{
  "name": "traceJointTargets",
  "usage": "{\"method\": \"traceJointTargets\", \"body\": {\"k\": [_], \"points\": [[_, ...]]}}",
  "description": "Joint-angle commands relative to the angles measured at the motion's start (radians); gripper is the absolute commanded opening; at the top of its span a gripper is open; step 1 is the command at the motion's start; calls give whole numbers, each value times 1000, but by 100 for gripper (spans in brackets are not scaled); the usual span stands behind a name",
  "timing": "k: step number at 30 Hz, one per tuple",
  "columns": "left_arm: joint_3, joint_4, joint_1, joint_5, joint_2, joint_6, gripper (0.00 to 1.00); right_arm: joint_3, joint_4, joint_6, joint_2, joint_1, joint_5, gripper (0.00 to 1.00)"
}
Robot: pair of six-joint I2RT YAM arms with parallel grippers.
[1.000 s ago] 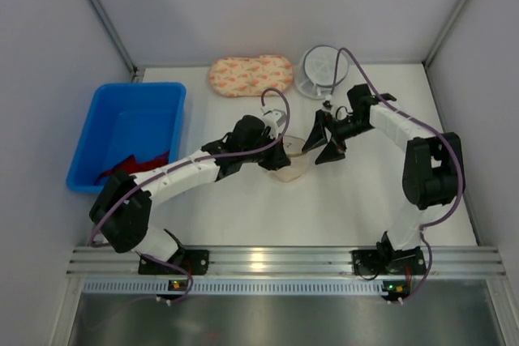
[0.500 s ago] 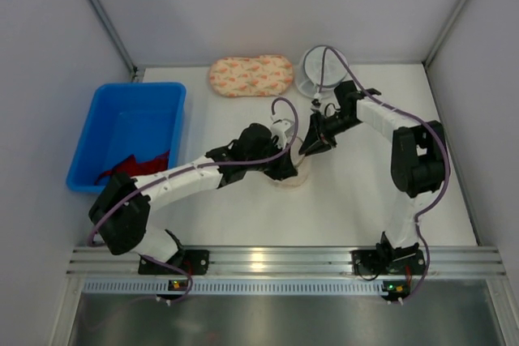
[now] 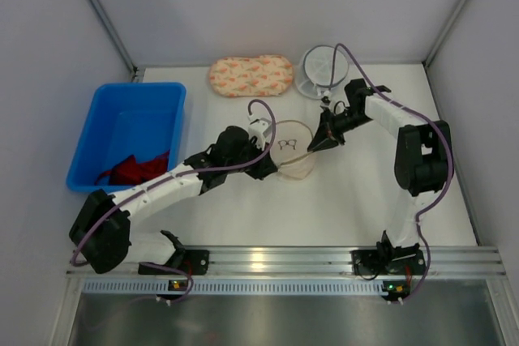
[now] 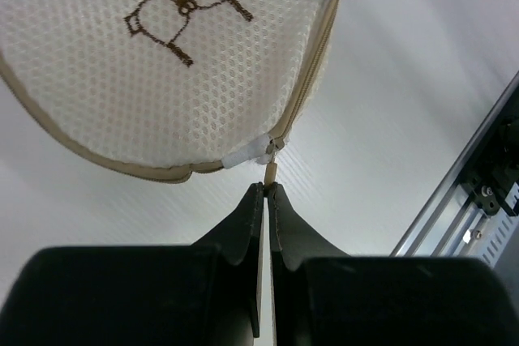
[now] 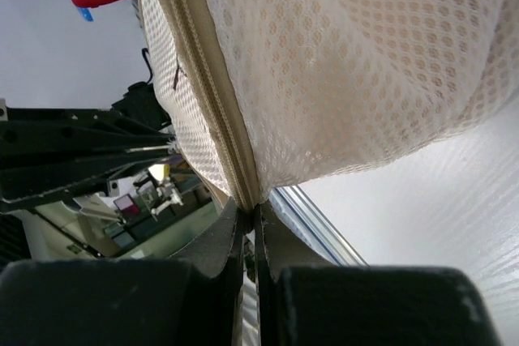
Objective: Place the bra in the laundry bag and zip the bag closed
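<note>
The laundry bag [image 3: 293,140] lies mid-table as a round mesh dome with a dark bow mark on top. It also shows in the left wrist view [image 4: 122,79] and the right wrist view [image 5: 365,62]. My left gripper [image 3: 270,169] [image 4: 266,186] is shut on the zipper pull [image 4: 270,173] at the bag's near-left rim. My right gripper [image 3: 319,143] [image 5: 250,207] is shut on the bag's zipper seam at its right side and holds that edge up. The bra is hidden; I cannot make it out through the mesh.
A blue bin [image 3: 138,123] with a red cloth [image 3: 130,169] stands at the left. A peach floral pouch [image 3: 250,75] and a white round ribbed container [image 3: 319,70] lie at the back. A metal rail [image 3: 284,261] runs along the front edge.
My left gripper has drawn back to the left along the bag's near rim, uncovering the dome and its bow mark. My right gripper has stayed at the bag's right edge.
</note>
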Motion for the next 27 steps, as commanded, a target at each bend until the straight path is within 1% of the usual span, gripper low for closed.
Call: {"method": "traceJointTargets", "body": {"k": [1,4,5,6,7,8,9,10,11,12,15,16,18,19,21,22,24,25,27], "points": [[-46,-90,54,-43,-60,49,0,37,6,-61,-51,-42,76,0],[-52,-91,95,-19,-66,59,0,36,6,-67,-59,-48,83,0],[-45,-91,99,35,-65,69,0,34,9,-65,-60,-54,83,0],[-20,-90,99,67,-58,72,3,30,9,-65,-62,-54,83,0],[-5,-90,97,96,-51,76,17,27,12,-65,-68,-59,81,0],[12,-91,93,139,-34,75,37,22,21,-65,-72,-60,86,0],[43,-91,92,149,-26,73,69,19,24,-62,-80,-60,92,0],[58,-91,92,156,-19,76,85,14,29,-62,-83,-66,96,0],[72,-91,92,158,-11,81,94,7,35,-59,-88,-72,107,0],[98,-93,92,156,-6,85,98,-1,47,-58,-102,-80,113,0],[142,-102,94,126,-8,109,98,-61,104,-47,-143,-158,142,0],[150,-103,97,123,-6,112,98,-76,119,-45,-151,-225,153,0],[178,-109,112,107,-2,119,98,-111,163,-47,-168,-294,193,0],[188,-114,118,95,7,133,98,-116,176,-49,-168,-360,204,0],[228,-145,135,84,23,148,98,-112,205,-45,-148,-422,236,0],[239,-155,143,81,38,154,98,-107,237,-38,-139,-477,244,0],[265,-171,168,80,49,153,98,-85,269,-23,-103,-525,270,0],[273,-174,177,72,61,152,98,-81,324,-13,-93,-560,280,0],[300,-198,195,64,76,151,98,-64,378,34,-50,-589,308,0]]}}
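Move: The left fingers hold the zipper pull of the laundry bag at their tips, with the bag's middle about 6 cm ahead of that hand, 5 cm right and 3 cm lower. The right fingers pinch its zipped rim, the bag's middle about 5 cm left, 1 cm ahead and 3 cm below. Clear table lies some 9 cm ahead of the right hand, 18 cm right and 10 cm down; the white round case stands about 25 cm ahead, 5 cm right and 9 cm down. The left hand drifts a couple of centimetres, opens its fingers wide to let go of the zipper pull, then backs off forward and up from there by about 6 cm each way, its fingers staying open. The right hand keeps its pinch on the zipped rim and, slow at first and then quickening, carries the laundry bag some 22 cm to the right and 8 cm forward, sinking slightly over the clear table while swinging clockwise by roughly 35 degrees. ##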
